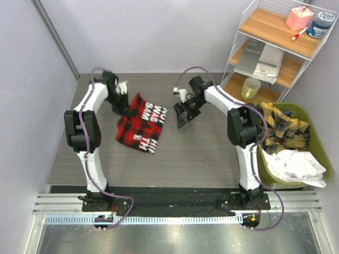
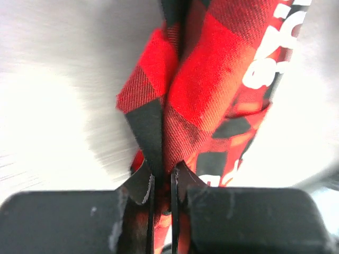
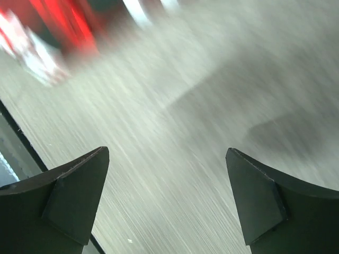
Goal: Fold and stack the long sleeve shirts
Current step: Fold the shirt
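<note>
A folded red-and-black check long sleeve shirt point(image 1: 142, 123) with white lettering lies on the grey table, left of centre. My left gripper point(image 1: 121, 103) is at its left edge, shut on a pinch of the cloth. The left wrist view shows the shirt point(image 2: 206, 90) running up from between the closed fingers point(image 2: 139, 185). My right gripper point(image 1: 184, 115) hovers right of the shirt, apart from it and open. In the right wrist view its fingers point(image 3: 79, 196) stand wide with only bare table between them, and the shirt point(image 3: 58, 32) is a red blur at top left.
A green bin point(image 1: 315, 153) at the right table edge holds a yellow plaid garment point(image 1: 280, 127) and a white one point(image 1: 294, 164). A wire shelf point(image 1: 275, 53) stands at the back right with a cup, papers and small items. The black front rail point(image 1: 175, 198) runs along the near edge.
</note>
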### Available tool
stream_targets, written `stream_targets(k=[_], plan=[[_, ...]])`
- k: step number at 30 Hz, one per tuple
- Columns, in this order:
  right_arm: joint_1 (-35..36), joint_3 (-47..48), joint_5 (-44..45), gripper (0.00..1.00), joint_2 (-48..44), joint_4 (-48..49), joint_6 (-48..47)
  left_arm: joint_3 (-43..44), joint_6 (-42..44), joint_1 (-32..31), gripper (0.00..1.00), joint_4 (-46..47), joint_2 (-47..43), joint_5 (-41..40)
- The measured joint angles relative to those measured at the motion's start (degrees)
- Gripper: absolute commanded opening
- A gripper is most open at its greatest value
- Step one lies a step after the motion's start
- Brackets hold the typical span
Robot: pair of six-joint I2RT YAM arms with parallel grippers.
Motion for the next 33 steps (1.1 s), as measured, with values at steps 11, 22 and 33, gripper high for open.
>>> stream_targets(k=[11, 22, 33], plan=[[-4.7, -2.67, 0.13, 1.0, -3.91, -2.14, 1.27, 24.57, 25.55, -14.14, 0.0, -7.93, -6.16, -46.05], [-6.56, -4.85, -1.11, 1.0, -4.0, -2.64, 2.75, -3.58, 21.73, -31.47, 0.0, 2.16, 6.36, -57.55], [-9.68, -6.54, -0.76, 1.0, -4.94, -3.98, 2.47, 12.92, 6.56, -37.48, 0.64, -6.88, 10.91, -42.18]])
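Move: The folded shirt, its left edge still pinched in the left gripper, has its middle about 7 cm to the right of that hand, 3 cm nearer the base and some 7 cm below. Its near right corner lies about 11 cm right and 14 cm back, its far corner roughly 5 cm right and 8 cm ahead. The right gripper is empty and wide open; the shirt's middle is about 15 cm to its left, level with it in reach and 5 cm lower. The shirt's held edge is flicked up by the left hand, which rises some 17 cm going forward and left, then swoops down, back and right to end its descent about 6 cm below where it began, the wrist swinging the fingers from right-down to left-down. That hand then slides right, rising slightly as the fingers part halfway around the cloth. The right hand stays open and backs off about 7 cm to the right. ##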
